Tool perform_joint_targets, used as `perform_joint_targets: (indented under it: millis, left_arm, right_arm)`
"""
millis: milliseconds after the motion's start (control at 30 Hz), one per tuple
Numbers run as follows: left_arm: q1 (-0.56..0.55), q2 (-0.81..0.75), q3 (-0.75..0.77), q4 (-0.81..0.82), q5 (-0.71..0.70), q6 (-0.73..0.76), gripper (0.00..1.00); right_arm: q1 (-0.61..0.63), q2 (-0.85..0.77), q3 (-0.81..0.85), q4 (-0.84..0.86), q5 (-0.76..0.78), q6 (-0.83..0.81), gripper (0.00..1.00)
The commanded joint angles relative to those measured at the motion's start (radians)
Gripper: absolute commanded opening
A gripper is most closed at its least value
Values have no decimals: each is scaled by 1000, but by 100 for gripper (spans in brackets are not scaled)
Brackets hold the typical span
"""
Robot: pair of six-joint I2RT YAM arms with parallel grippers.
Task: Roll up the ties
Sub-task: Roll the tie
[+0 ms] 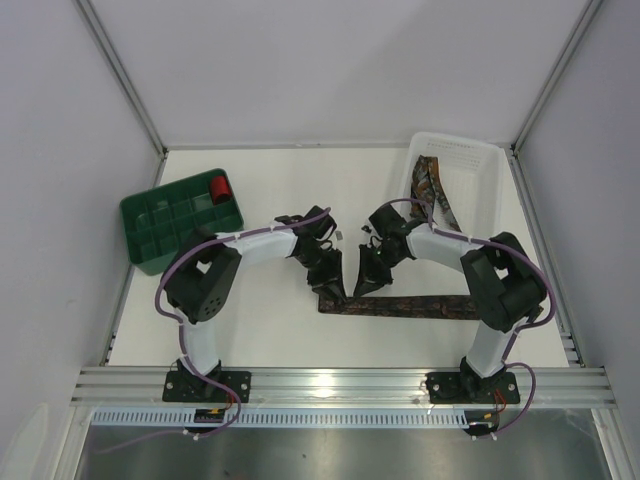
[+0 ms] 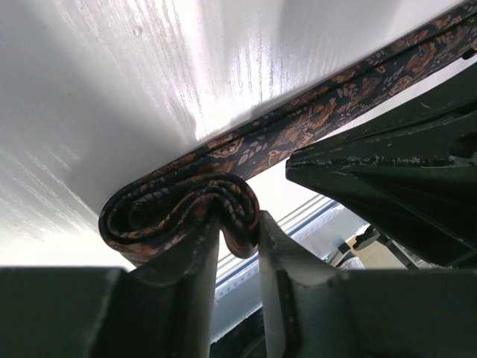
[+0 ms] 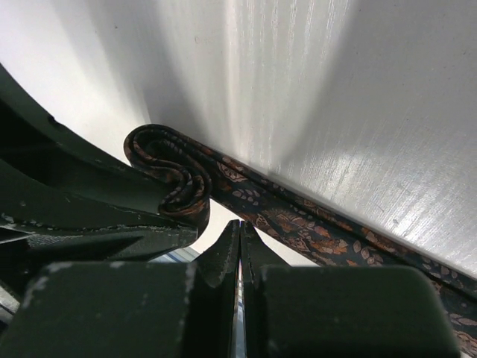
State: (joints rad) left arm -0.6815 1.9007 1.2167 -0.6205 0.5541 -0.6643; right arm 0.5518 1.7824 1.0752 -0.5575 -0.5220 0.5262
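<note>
One patterned tie [image 1: 410, 306] lies flat across the table's front, and its left end is curled into a small loose roll [image 2: 179, 212]. My left gripper [image 2: 238, 224] is at that roll with its fingers apart; a fold of the roll sits loosely between the tips, with a gap showing beside it. In the top view the left gripper [image 1: 330, 288] stands over the tie's left end. My right gripper [image 3: 240, 222] is shut on nothing, its tips just beside the roll [image 3: 168, 168] and above the flat tie [image 3: 298, 224]. Another tie [image 1: 432, 190] lies in the white basket.
The white basket [image 1: 480, 165] stands at the back right. A green compartment tray [image 1: 170, 225] at the back left holds a small red roll [image 1: 220, 187]. The two grippers sit close together, the right gripper [image 1: 363, 283] a finger's width from the left. A metal rail [image 1: 340, 382] runs along the near edge.
</note>
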Motion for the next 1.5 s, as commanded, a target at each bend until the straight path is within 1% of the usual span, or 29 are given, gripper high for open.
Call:
perform_joint_targets:
  millis: [0,100,133,233,533,667,867,967,1133,1300,1467]
  left_arm:
    - [-9,0,26,22,13,-11,32]
    - [-7,-18,20,33,13,-12,38]
    - [-7,-23,17,39,13,-14,41]
    - [-7,-41,4,50,20,-14,44]
    - [-6,-138,-9,62,33,5,47]
    - [-1,-212,-20,47,32,28,48]
    - [10,-296,-91,25,15,38,49]
    - [36,-342,-146,24,6,38,49]
    - [115,-408,-243,41,32,45,51]
    - [160,-414,-281,54,69,58,55]
    - [163,-394,-301,99,113,40,57]
  right_arm:
    - [-7,-41,-3,-12,2,-20,3]
    - [-7,-43,2,-13,2,-19,3]
    - [-9,-41,5,-15,1,-18,3]
    - [-12,-47,3,-15,-4,-12,3]
    - [-15,-58,29,-19,-39,15,3]
    - [-12,-49,51,-5,-69,34,4]
    - [33,-28,92,-13,-59,47,4]
    - [56,-11,103,-10,-59,58,4]
    - [73,6,89,14,-64,75,4]
    - [71,3,66,18,-49,64,4]
    - [69,28,49,25,-35,54,4]
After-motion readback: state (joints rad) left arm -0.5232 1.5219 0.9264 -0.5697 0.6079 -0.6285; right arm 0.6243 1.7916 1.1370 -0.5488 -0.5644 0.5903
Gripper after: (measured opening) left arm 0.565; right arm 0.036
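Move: My slightly open left fingers straddle the inner, right-hand end of the rolled tie, whose middle lies about 2 cm left and 1 cm back, roughly 1 cm below. From my shut right hand, the roll is some 6 cm left, 2 cm back and 1 cm lower. The flat run of tie stretches right, its middle about 19 cm right and 3 cm back of that hand; the white bin stands some 23 cm right and 25 cm ahead of it. Opening my left fingers farther, I lift them about 6 cm clear of the rolled tie, tilting the wrist some 10 degrees, then swing out left past its left end and sink a little, up 4 to 5 cm overall. My right hand, fingers shut, waits, then rises slightly and shifts about 3.5 cm left to bring its tips against the right part of the roll. ##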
